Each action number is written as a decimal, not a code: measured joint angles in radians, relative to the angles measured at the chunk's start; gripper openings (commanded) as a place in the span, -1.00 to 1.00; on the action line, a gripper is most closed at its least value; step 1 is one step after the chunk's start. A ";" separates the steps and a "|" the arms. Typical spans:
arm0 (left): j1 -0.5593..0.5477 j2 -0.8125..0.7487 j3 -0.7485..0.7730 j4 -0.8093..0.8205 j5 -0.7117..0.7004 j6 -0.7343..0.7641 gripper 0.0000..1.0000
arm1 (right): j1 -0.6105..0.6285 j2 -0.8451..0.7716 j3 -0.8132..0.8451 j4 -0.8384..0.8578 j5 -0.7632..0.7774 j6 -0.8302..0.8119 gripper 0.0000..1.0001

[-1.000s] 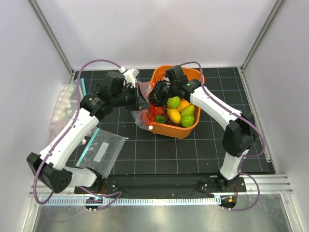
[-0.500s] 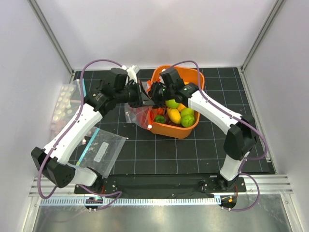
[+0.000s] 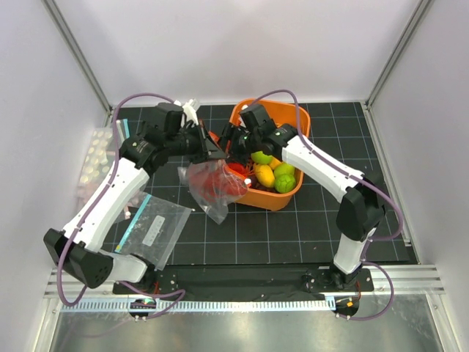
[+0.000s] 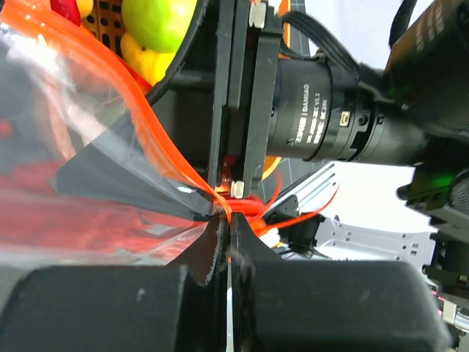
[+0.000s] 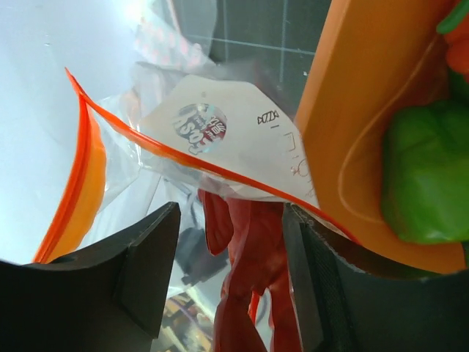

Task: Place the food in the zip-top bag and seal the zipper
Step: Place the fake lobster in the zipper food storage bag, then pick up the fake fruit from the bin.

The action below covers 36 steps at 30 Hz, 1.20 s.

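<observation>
The clear zip-top bag (image 3: 209, 187) hangs from my left gripper (image 3: 215, 150), just left of the orange basket. That gripper (image 4: 229, 220) is shut on the bag's red-orange zipper (image 4: 150, 121) at one end of the mouth. The red lobster (image 3: 214, 183) lies inside the bag. My right gripper (image 3: 233, 144) hovers over the bag's mouth, open; in its wrist view the lobster (image 5: 253, 279) hangs between the fingers (image 5: 146, 264) without touching them, below the zipper (image 5: 183, 158). The round light-green fruit (image 3: 261, 156) sits in the basket, also seen as the fruit (image 4: 157, 22) in the left wrist view.
The orange basket (image 3: 277, 199) holds yellow, orange and dark-green toy produce; its wall (image 5: 366, 132) is right beside my right fingers. A flat clear bag with a teal strip (image 3: 150, 231) lies at the front left. Another clear bag with a teal strip and pale dots lies by the left wall.
My right gripper has opened and let go of the lobster, which now sits low in the bag. The bag has dropped and bulged toward the front, its right side now over the basket's rim.
</observation>
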 measured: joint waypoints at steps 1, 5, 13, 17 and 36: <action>0.006 -0.010 -0.012 0.005 0.007 0.002 -0.99 | 0.003 0.006 0.018 -0.029 0.010 -0.010 0.33; 0.013 -0.036 -0.034 0.008 0.027 0.024 -1.00 | 0.009 0.016 0.072 -0.130 0.049 -0.052 0.40; 0.032 -0.037 -0.061 -0.061 -0.025 0.098 -0.99 | -0.005 0.002 0.122 -0.252 0.079 -0.129 0.35; 0.034 -0.037 -0.068 -0.099 -0.053 0.132 -1.00 | -0.014 -0.021 0.150 -0.281 0.091 -0.171 0.35; 0.034 0.027 0.106 -0.283 -0.206 0.306 -1.00 | -0.210 -0.036 0.193 -0.381 0.265 -0.387 0.82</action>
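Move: The lobster is already in the clear bag whose orange rim the left fingers pinch. Its middle lies about 10 cm below that hand, some 6 cm back and 2 cm left. From the open right hand it is about 6 cm left, 8 cm back and 9 cm below. For the right hand, the bin's middle is some 12 cm right and 12 cm below, about level fore and aft; the green apple is 10 cm right, 2 cm back, 10 cm below. The bag, lobster inside, is carried some 6 cm left, away from the bin, by the left hand, which keeps its pinch on the rim, sinks about 5 cm, rises a little and tips its fingers down some 20 degrees. The right hand leaves the bag mouth, going right about 14 cm, first rising, then forward and down over the bin, fingers tipping down and opening wider. ##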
